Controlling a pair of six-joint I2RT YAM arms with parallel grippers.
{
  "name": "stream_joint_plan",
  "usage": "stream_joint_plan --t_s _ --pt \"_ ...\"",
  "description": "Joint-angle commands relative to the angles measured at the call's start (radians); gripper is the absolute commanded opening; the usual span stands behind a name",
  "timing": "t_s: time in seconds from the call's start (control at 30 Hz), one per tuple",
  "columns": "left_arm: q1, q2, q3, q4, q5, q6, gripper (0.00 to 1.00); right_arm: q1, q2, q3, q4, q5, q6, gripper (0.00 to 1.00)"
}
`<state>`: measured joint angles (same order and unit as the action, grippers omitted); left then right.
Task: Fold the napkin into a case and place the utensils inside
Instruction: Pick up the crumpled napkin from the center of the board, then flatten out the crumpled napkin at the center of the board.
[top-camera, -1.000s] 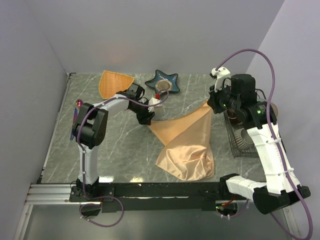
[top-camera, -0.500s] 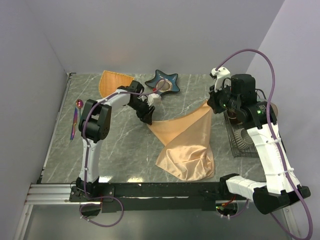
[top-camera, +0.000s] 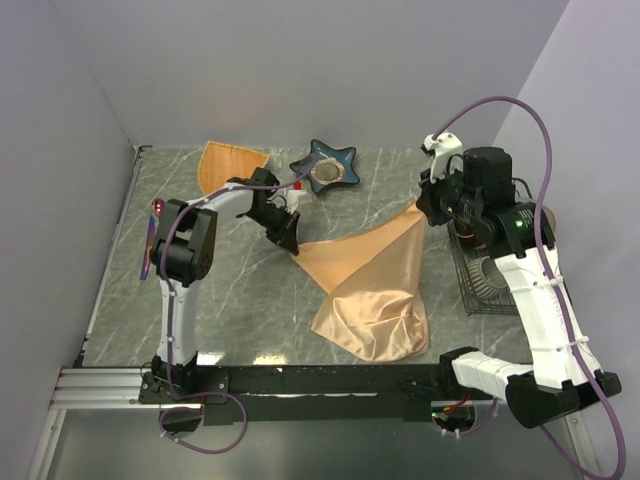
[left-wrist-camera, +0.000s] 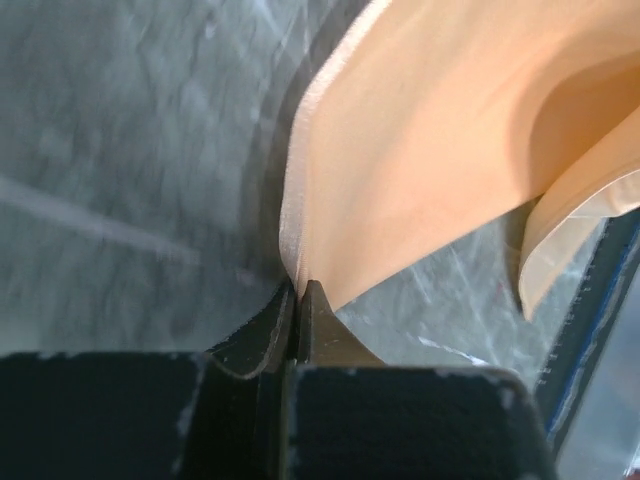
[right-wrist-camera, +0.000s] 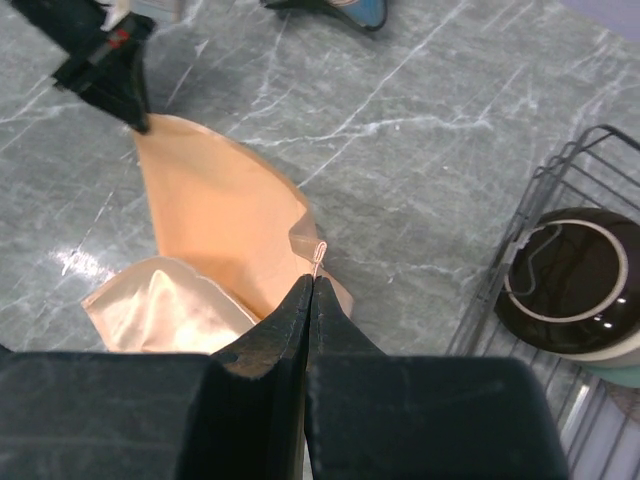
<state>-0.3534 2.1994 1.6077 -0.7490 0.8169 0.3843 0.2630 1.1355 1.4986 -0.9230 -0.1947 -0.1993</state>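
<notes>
The peach-orange satin napkin (top-camera: 372, 285) lies crumpled mid-table, stretched between both arms. My left gripper (top-camera: 294, 244) is shut on the cloth's left corner (left-wrist-camera: 300, 262), low over the marble. Its tip also shows in the right wrist view, left gripper (right-wrist-camera: 143, 124). My right gripper (top-camera: 421, 212) is shut on the upper right corner (right-wrist-camera: 319, 250) and holds it raised above the table. The napkin (right-wrist-camera: 215, 215) sags below into a glossy bunched fold. The utensils (top-camera: 148, 248) lie by the left wall, with the spoon's round bowl (top-camera: 157, 206) at their far end.
An orange fan-shaped dish (top-camera: 228, 164) and a blue star-shaped dish (top-camera: 325, 166) sit at the back. A wire rack (top-camera: 478, 290) holding dark bowls (right-wrist-camera: 565, 292) stands at the right edge, close to the right arm. Walls bound the table on the left and at the back.
The left gripper's jaws have closed on the napkin's left corner, and its wrist has turned and shifted slightly left. The right arm and its raised corner have not moved.
</notes>
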Motion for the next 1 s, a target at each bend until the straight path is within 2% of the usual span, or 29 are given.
stream_joint_plan --t_s 0.0,0.13,0.27,0.4,0.57,0.7,0.83,0.97 --pt "0.019 -0.289 -0.032 0.089 -0.074 -0.14 0.01 -0.004 -0.029 0.1 0.027 0.07 -0.014 0.0" --pt "0.053 -0.473 0.042 0.054 -0.237 -0.231 0.01 -0.004 -0.026 0.215 0.05 0.162 -0.048 0.0" --pt "0.103 -0.648 0.148 -0.032 -0.338 -0.294 0.01 -0.005 -0.049 0.252 0.195 0.238 -0.057 0.0" --pt "0.103 -0.822 0.182 -0.052 -0.458 -0.306 0.01 -0.005 -0.072 0.276 0.314 0.262 -0.071 0.0" --pt "0.103 -1.006 0.238 -0.131 -0.568 -0.314 0.01 -0.005 -0.149 0.24 0.346 0.198 -0.095 0.0" --pt "0.105 -1.15 0.221 -0.2 -0.599 -0.298 0.01 -0.005 -0.264 0.164 0.343 0.059 -0.109 0.0" --pt "0.113 -1.312 0.138 -0.233 -0.579 -0.252 0.01 -0.005 -0.347 0.158 0.291 -0.067 -0.083 0.0" --pt "0.114 -1.362 0.198 -0.323 -0.575 -0.246 0.01 -0.007 -0.404 0.164 0.207 -0.167 -0.04 0.0"
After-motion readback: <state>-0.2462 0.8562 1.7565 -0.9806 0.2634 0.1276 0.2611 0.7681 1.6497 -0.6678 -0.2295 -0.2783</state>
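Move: My left hand is already shut on the napkin's left corner just over the board, and my right hand holds another corner high up. The napkin's bulk lies about 19 cm back and 18 to the right of my left hand, and 13 cm back, 9 left and 30 below my right. From my left hand, the star dish is some 25 cm ahead and 9 right, and the fan basket 25 ahead and 17 left. The dish rack stands 5 cm ahead, 26 right and 28 below my right hand. I keep both corners pinched and hoist the napkin off the board. My left hand shoots up about 45 cm, then draws back while moving steadily left, away from my right hand, its fingers swinging from down-right to nearly level and forward. My right hand rises some 20 cm, then pulls back about 10, its fingertips tipping up. ##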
